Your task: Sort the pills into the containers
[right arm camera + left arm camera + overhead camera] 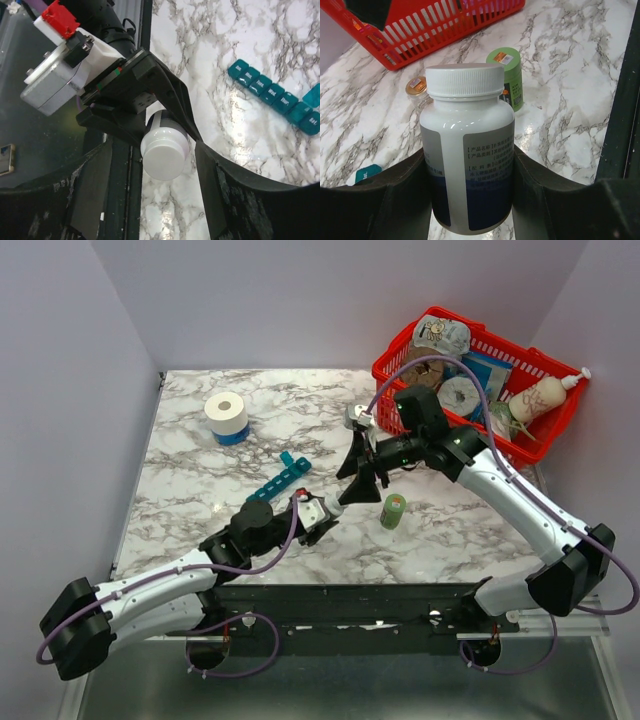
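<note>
A white pill bottle (467,145) with a white screw cap and a grey-and-blue label stands between the left gripper's (470,200) black fingers, which are shut on its lower body. In the overhead view that gripper (332,510) holds the bottle above the table's middle front. The right gripper (155,165) faces the bottle's cap (165,152); its fingers stand open on either side of it, with a gap on one side. The teal pill organiser (280,481) lies left of both grippers, one end lid raised; its day-marked lids (275,97) show in the right wrist view.
A green-capped bottle (393,511) stands right of the grippers, and a small gold-lidded jar (356,416) behind them. The red basket (540,365) of goods fills the back right corner. A white tape roll (226,417) sits at back left.
</note>
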Controlling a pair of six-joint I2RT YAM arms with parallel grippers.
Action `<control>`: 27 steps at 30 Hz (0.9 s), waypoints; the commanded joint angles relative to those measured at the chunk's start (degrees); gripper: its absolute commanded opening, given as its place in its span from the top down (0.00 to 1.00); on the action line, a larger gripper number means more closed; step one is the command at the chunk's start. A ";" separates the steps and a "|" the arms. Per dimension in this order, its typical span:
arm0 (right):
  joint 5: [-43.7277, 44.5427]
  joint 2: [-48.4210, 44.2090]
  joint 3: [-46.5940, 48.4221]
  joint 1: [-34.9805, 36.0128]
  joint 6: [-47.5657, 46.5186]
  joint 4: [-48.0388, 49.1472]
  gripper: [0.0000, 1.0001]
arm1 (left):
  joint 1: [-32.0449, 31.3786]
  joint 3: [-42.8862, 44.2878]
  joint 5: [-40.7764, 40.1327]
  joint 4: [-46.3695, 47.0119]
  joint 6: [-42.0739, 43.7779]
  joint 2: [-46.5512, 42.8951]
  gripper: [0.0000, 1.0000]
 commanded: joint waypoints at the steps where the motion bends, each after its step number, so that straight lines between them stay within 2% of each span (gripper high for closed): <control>1: 3.44 0.48 -2.45 -0.04 8.56 -0.08 0.24 | -0.25 2.31 -1.56 3.13 -0.92 0.63 1.00; 8: 6.26 1.01 -4.04 1.01 11.90 0.71 0.27 | -0.25 2.66 -3.06 5.24 -2.59 1.95 1.00; 16: 5.65 2.59 -2.29 1.54 12.70 1.06 0.42 | -0.25 2.57 -3.15 6.03 -4.17 2.21 1.00; 21: 5.91 3.38 -1.68 2.25 12.08 0.27 0.47 | -0.25 2.22 -3.15 6.29 -4.88 2.13 1.00; 24: 4.86 4.08 -0.18 2.51 10.85 -1.13 0.62 | -0.25 1.78 -3.06 6.38 -5.05 1.78 1.00; 25: 4.51 4.52 0.17 2.42 9.11 -1.74 0.72 | -0.25 1.61 -2.80 6.47 -4.97 1.60 1.00; 27: 2.33 4.70 2.01 2.51 5.16 -4.64 0.78 | -0.07 1.17 -1.75 5.59 -4.35 0.73 1.00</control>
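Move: The white cap of the bottle sits about 5 cm below the open right hand and 1 cm to its left. The green jar stands roughly 10 cm right of that hand and 3 cm farther out, the amber bottle some 12 cm ahead and 3 cm right, both about 24 cm lower. From the left hand, which already holds the bottle body, the cap is about 4 cm up, 2 cm ahead and 3 cm right. The right fingers pinch the white cap from either side: the hand comes straight down about 4 cm onto it, still wide open for most of the drop, then closes to roughly half open. Its wrist turns some 15 degrees, mainly rolling about the fingers as the tips dip a little. The left hand keeps its grip on the bottle body, nearly still. ##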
